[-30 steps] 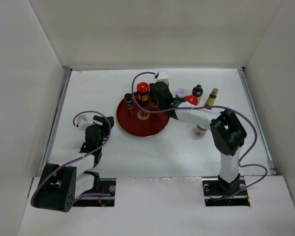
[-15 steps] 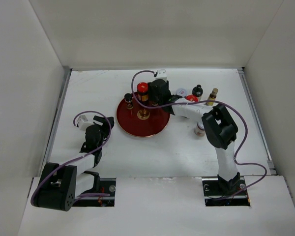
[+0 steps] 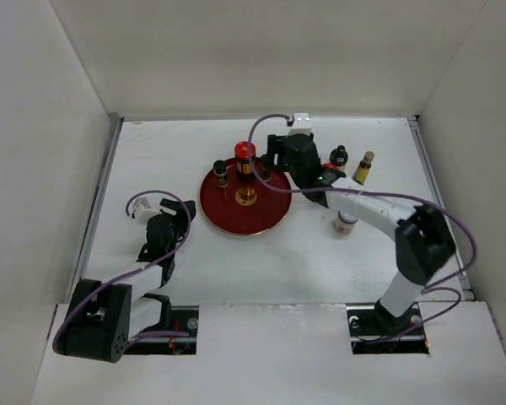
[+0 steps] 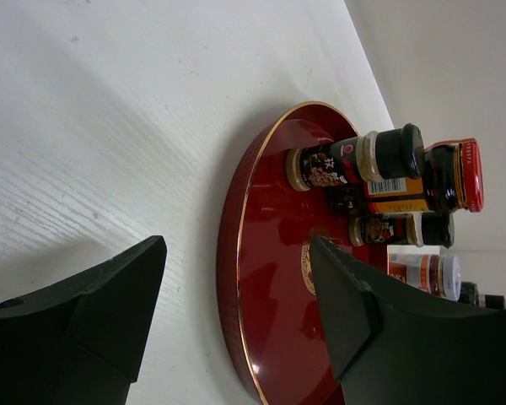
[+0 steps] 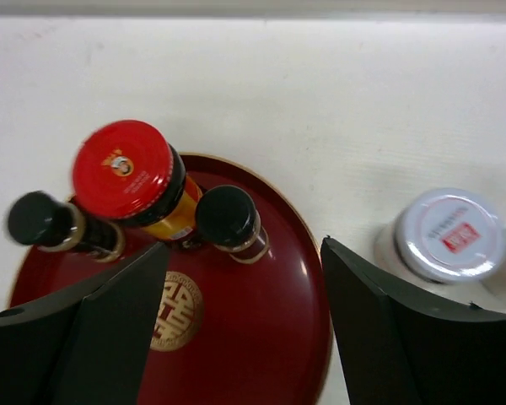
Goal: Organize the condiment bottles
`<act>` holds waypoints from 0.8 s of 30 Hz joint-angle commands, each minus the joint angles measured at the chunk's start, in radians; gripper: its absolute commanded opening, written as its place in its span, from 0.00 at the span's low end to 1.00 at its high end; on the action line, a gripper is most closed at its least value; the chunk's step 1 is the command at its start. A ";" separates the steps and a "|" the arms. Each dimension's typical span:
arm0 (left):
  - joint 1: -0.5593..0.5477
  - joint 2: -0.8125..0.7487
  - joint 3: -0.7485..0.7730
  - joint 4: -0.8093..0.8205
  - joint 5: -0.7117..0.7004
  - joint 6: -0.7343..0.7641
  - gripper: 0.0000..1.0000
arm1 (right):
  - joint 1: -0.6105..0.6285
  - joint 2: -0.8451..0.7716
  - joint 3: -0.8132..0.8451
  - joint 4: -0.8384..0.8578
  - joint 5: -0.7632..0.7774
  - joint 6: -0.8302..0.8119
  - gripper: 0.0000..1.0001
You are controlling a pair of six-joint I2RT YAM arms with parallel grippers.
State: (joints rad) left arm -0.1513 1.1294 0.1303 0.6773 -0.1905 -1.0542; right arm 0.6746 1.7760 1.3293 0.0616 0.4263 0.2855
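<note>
A round red tray (image 3: 246,207) holds a red-capped amber jar (image 3: 245,156) and two small black-capped dark bottles (image 3: 222,171) (image 3: 266,175). The right wrist view shows the same jar (image 5: 122,169) and bottles (image 5: 38,219) (image 5: 228,218), plus a white-lidded jar (image 5: 451,234) on the table beside the tray. My right gripper (image 3: 274,164) (image 5: 244,321) is open and empty, over the tray's right part. On the table stand a black-capped bottle (image 3: 339,156), a slim yellow tan-capped bottle (image 3: 363,167) and a white-lidded jar (image 3: 346,222). My left gripper (image 3: 181,211) (image 4: 236,295) is open and empty, left of the tray.
White walls enclose the table on the left, back and right. The right forearm (image 3: 363,202) stretches over the table to the right of the tray, with a red cap (image 3: 324,179) peeking from under it. A purple cable loops above the tray's back edge.
My right gripper has pulled back to the right, off the tray's middle. A second black-capped bottle now shows standing beside the red-capped jar. The left arm has not moved.
</note>
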 commanded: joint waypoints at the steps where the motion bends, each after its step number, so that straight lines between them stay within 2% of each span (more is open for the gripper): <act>1: -0.001 -0.013 0.019 0.045 -0.003 0.011 0.67 | -0.023 -0.180 -0.106 0.064 0.028 0.017 0.80; 6: -0.006 -0.011 0.020 0.045 0.000 0.011 0.67 | -0.125 -0.345 -0.274 0.047 0.121 0.035 0.89; 9: -0.006 0.001 0.022 0.050 0.006 0.007 0.67 | -0.177 -0.375 -0.311 -0.002 0.173 0.046 0.96; 12: -0.009 -0.008 0.020 0.048 0.000 0.011 0.67 | -0.201 -0.372 -0.340 -0.014 0.197 0.046 1.00; 24: -0.017 -0.009 0.022 0.050 0.000 0.013 0.67 | -0.208 -0.248 -0.320 -0.037 0.072 0.055 1.00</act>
State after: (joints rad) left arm -0.1627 1.1297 0.1303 0.6769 -0.1902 -1.0519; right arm 0.4698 1.5017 0.9825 0.0212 0.5335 0.3225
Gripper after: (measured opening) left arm 0.673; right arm 0.998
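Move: The red-capped jar I go for stands some 16 cm to my right hand's right, about 2 cm back and 11 cm lower. The grey-lidded jar is about 10 cm right and 4 cm ahead of that hand, the black-topped bottle roughly 20 cm right and 4 cm ahead. The spice bottle already set on the tray lies 4 cm ahead and 3 cm left. From my left hand the red-capped jar is around 40 cm right and 9 cm ahead. Already empty and clear of the spice bottle on the tray, my right hand climbs about 5 cm while drawing slightly back, swings some 16 cm right to the red-capped jar, then sinks towards its cap. On the way I turn the wrist nearly 20 degrees clockwise and spread the fingers fully, ending with them still open on either side above the jar, not closed on it. ##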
